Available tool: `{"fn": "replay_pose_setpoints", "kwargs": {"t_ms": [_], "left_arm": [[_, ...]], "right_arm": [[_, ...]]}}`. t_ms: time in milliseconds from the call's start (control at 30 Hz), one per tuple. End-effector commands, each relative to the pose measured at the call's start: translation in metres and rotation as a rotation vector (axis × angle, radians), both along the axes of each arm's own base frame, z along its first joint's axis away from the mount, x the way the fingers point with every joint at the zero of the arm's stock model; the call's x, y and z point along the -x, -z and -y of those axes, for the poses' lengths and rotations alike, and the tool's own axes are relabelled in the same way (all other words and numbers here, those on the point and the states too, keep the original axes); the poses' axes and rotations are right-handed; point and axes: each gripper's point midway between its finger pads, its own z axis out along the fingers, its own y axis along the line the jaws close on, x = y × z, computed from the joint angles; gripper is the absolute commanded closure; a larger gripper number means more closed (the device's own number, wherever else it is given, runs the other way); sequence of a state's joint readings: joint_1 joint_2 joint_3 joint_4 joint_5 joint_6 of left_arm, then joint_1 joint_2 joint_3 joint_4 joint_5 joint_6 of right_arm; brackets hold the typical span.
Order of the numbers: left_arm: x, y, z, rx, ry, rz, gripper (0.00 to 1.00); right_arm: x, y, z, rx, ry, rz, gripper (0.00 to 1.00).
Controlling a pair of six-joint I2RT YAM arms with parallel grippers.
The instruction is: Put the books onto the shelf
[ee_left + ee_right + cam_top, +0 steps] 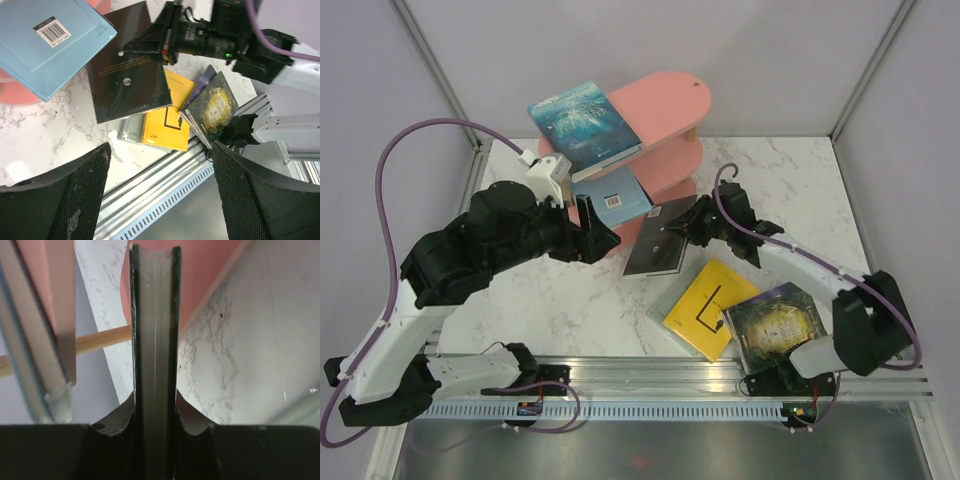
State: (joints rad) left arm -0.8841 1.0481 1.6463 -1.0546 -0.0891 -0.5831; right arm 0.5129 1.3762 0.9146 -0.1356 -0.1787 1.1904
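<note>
The pink shelf [670, 110] stands at the back of the table. A teal-blue book [585, 122] lies on its top board, and a pale blue book [612, 192] with a barcode rests on the middle board. My right gripper [685, 228] is shut on a black book [658, 240] and holds it tilted beside the shelf's lower tiers. In the right wrist view that black book [154, 340] shows edge-on between the fingers [115, 422], with the shelf [200, 270] behind it. My left gripper [595, 232] hangs open and empty just left of the black book [127, 82].
A yellow book [710, 308] lies on a grey one [665, 300] near the front rail. A green-gold book [778, 322] rests beside them, by the right arm's base. A wooden shelf post [100, 342] crosses the right wrist view. Purple cables loop from both arms.
</note>
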Motion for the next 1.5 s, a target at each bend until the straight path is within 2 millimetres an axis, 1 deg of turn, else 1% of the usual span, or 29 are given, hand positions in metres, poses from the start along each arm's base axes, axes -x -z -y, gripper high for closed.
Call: {"fn": "replay_pose_setpoints", "kwargs": {"t_ms": [0,67,100,133,167,200,233,300,333,400,433,467,500,567,600,633,700,733,800,833,900,933,967,1033,1067,1133,1233,1333,1467], "left_arm": [[-0.003,-0.009,-0.014,-0.032,-0.016,0.079,0.16],[-0.001,-0.012,-0.015,-0.027,-0.008,0.085,0.16],[0.000,-0.013,-0.016,-0.027,-0.007,0.087,0.17],[0.001,-0.013,-0.016,-0.027,-0.006,0.084,0.17],[0.000,-0.013,-0.017,-0.024,-0.010,0.086,0.17],[0.001,-0.013,-0.018,-0.025,-0.013,0.085,0.17],[0.001,-0.013,-0.019,-0.023,-0.018,0.083,0.17],[0.001,-0.013,-0.020,-0.021,-0.030,0.079,0.17],[0.001,-0.014,-0.022,-0.018,-0.037,0.081,0.17],[0.001,-0.014,-0.024,-0.017,-0.048,0.080,0.17],[0.001,-0.012,-0.025,-0.018,-0.051,0.075,0.17],[0.000,-0.011,-0.025,-0.024,-0.054,0.073,0.17],[0.000,-0.011,-0.024,-0.025,-0.055,0.072,0.17],[-0.001,-0.011,-0.024,-0.026,-0.061,0.069,0.18],[-0.002,-0.010,-0.024,-0.028,-0.061,0.065,0.18],[-0.002,-0.010,-0.024,-0.029,-0.063,0.063,0.18],[-0.004,-0.008,-0.022,-0.029,-0.069,0.056,0.18],[-0.004,-0.007,-0.021,-0.029,-0.069,0.052,0.18],[-0.006,-0.005,-0.017,-0.033,-0.063,0.046,0.19],[-0.007,-0.005,-0.016,-0.033,-0.062,0.045,0.19],[-0.007,-0.006,-0.013,-0.027,-0.054,0.044,0.19],[-0.008,-0.007,-0.011,-0.027,-0.050,0.044,0.19],[-0.008,-0.006,-0.010,-0.029,-0.048,0.041,0.19],[-0.010,-0.007,-0.007,-0.027,-0.043,0.042,0.19],[-0.010,-0.007,-0.006,-0.027,-0.039,0.042,0.19],[-0.010,-0.007,-0.003,-0.022,-0.031,0.036,0.19],[-0.009,-0.007,0.000,-0.012,-0.025,0.030,0.20],[-0.009,-0.005,0.001,-0.011,-0.021,0.022,0.20],[-0.008,-0.007,0.001,-0.002,-0.020,0.024,0.21]], "right_arm": [[-0.043,-0.060,-0.044,-0.198,-0.113,0.255,1.00],[-0.057,-0.042,-0.059,-0.194,-0.163,0.239,1.00],[-0.063,-0.040,-0.065,-0.196,-0.183,0.256,1.00],[-0.070,-0.015,-0.071,-0.167,-0.204,0.222,1.00],[-0.074,-0.015,-0.076,-0.170,-0.227,0.229,1.00],[-0.078,-0.009,-0.081,-0.169,-0.243,0.230,1.00],[-0.082,0.015,-0.084,-0.147,-0.255,0.194,1.00],[-0.089,0.021,-0.092,-0.152,-0.290,0.190,1.00],[-0.092,0.041,-0.095,-0.139,-0.298,0.156,1.00],[-0.098,0.047,-0.102,-0.142,-0.325,0.148,1.00],[-0.099,0.063,-0.104,-0.132,-0.331,0.117,1.00],[-0.103,0.066,-0.106,-0.120,-0.338,0.111,0.96],[-0.105,0.071,-0.105,-0.106,-0.336,0.103,0.70],[-0.107,0.084,-0.099,-0.084,-0.325,0.077,0.50],[-0.106,0.092,-0.093,-0.059,-0.303,0.055,0.33],[-0.108,0.091,-0.086,-0.051,-0.288,0.053,0.26],[-0.100,0.106,-0.072,-0.023,-0.271,0.016,0.18],[-0.102,0.105,-0.063,-0.014,-0.252,0.013,0.17],[-0.094,0.118,-0.047,0.016,-0.234,-0.028,0.15],[-0.096,0.117,-0.038,0.027,-0.212,-0.030,0.15],[-0.084,0.128,-0.025,0.044,-0.194,-0.072,0.14],[-0.083,0.124,-0.020,0.046,-0.182,-0.068,0.14],[-0.074,0.131,-0.015,0.053,-0.179,-0.092,0.13],[-0.064,0.129,-0.011,0.052,-0.173,-0.103,0.13],[-0.054,0.138,-0.007,0.056,-0.168,-0.125,0.13],[-0.037,0.140,-0.001,0.036,-0.148,-0.153,0.13],[-0.028,0.124,-0.005,-0.037,-0.138,-0.115,0.13],[-0.007,0.126,-0.011,-0.089,-0.130,-0.131,0.14],[0.005,0.123,-0.032,-0.141,-0.150,-0.112,0.15]]}}
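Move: The lower level of the pink shelf, where the black book held in the right fingers is headed, lies about 10 cm ahead of the right hand, 11 cm to its left and 10 cm below. The light-blue book on the middle board is some 8 cm ahead and 15 cm left, near hand height; the yellow book lies about 12 cm back, 8 cm right and 14 cm down. From the empty left hand, that lower level is roughly 13 cm ahead, 3 cm right and 30 cm below. The black book, already pinched by one edge, is carried forward, down and left in the right hand, about 16 cm, into the lower level under the light-blue book, the wrist turning some 15 degrees counter-clockwise. The right fingers then open wide, let go of the book's edge and draw back about 10 cm and to the right, ending low over the table. ##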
